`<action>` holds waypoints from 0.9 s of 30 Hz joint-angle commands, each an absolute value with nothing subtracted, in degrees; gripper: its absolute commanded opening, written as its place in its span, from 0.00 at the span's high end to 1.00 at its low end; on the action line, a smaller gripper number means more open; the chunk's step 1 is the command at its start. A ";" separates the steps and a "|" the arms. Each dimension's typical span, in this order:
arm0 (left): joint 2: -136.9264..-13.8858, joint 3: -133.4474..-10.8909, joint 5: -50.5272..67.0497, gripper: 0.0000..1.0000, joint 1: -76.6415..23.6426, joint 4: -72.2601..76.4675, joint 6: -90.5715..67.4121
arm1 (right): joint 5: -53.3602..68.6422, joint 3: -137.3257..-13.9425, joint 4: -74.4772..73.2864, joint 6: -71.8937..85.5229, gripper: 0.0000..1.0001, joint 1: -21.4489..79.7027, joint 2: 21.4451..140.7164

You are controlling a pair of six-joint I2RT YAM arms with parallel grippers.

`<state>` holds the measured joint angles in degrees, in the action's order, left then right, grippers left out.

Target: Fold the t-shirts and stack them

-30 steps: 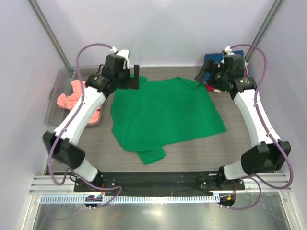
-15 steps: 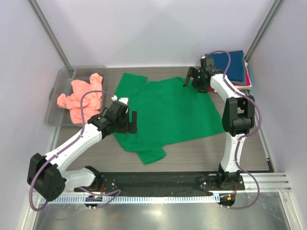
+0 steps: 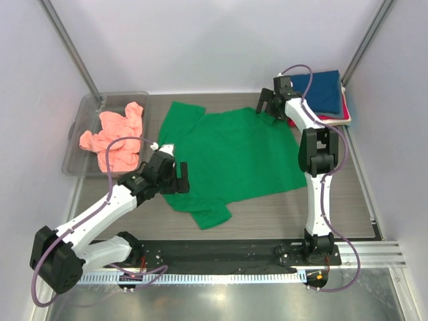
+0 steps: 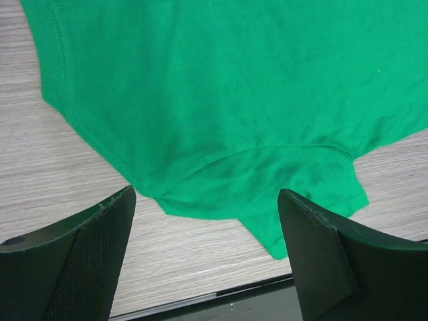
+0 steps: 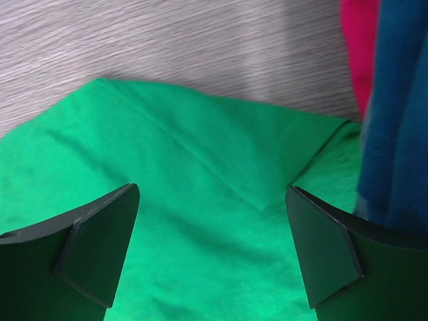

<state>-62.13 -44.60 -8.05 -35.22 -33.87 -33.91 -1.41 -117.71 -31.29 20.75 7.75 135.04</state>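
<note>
A bright green t-shirt (image 3: 231,154) lies spread out flat in the middle of the table. My left gripper (image 3: 179,177) hovers open over its near-left edge; the left wrist view has that hem and sleeve (image 4: 221,100) between the wide jaws of my left gripper (image 4: 207,194), untouched. At the shirt's far-right corner, next to the folded stack, my right gripper (image 3: 266,105) is open. In the right wrist view a folded-over hem corner (image 5: 261,194) lies under my right gripper (image 5: 212,189). A salmon-pink t-shirt (image 3: 115,137) sits crumpled in the bin.
A clear plastic bin (image 3: 79,119) stands at the far left. A folded navy t-shirt (image 3: 324,90) lies on a red one (image 3: 331,119) at the far right corner, close beside the right gripper. A black base rail (image 3: 221,251) runs along the near edge.
My left arm has swung from the shirt's far-left corner down to its near-left edge. My right arm has folded in toward the far-right corner. The shirt has not moved.
</note>
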 commanded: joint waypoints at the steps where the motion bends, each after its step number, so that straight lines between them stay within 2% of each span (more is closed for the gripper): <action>1: -59.24 -43.94 -9.58 0.13 -35.68 -32.25 -35.95 | -5.01 -120.76 -30.41 19.07 0.03 7.47 134.91; 11: -53.79 -49.92 -14.76 0.12 -35.68 -45.16 -31.21 | -1.59 -123.04 -29.80 21.53 0.03 7.56 138.69; 16: -52.03 -48.17 -13.72 0.12 -35.68 -42.90 -30.94 | 4.12 -125.41 -26.11 26.00 0.02 6.95 140.10; 22: -53.52 -48.60 -14.50 0.12 -35.68 -43.16 -30.24 | 11.67 -136.55 -15.76 37.59 0.02 2.82 146.58; 23: -53.61 -48.69 -14.68 0.12 -35.68 -43.15 -30.23 | 11.78 -137.54 -10.08 41.97 0.03 2.38 147.12; 27: -53.09 -48.69 -14.94 0.12 -35.68 -43.50 -30.23 | 3.45 -140.35 -1.23 43.43 0.02 1.23 147.92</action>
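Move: The turned-over far right corner of the green t-shirt lies almost under the open right hand, about 3 cm ahead, 2 cm to its right and 4 cm below. The stack of folded t-shirts, blue on top, has its middle some 18 cm to that hand's right and 5 cm ahead, 2 cm lower; the green shirt's middle is roughly 15 cm back and 15 cm left, 5 cm below. From the left hand the turned-over corner is about 37 cm ahead, 30 cm right and 8 cm below. The right hand, fingers wide open throughout, first eases down about 2 cm onto the turned-over corner, then sweeps forward beside the blue stack, about 11 cm in all, pushing the flap outward with its fingertips and rising at the end while the wrist lifts the tips and rolls its left side up, some 30 degrees altogether. Meanwhile the left hand, also open and empty, backs off from the near left part of the shirt, going up about 4 cm and left about 3 cm, and then hovers. ##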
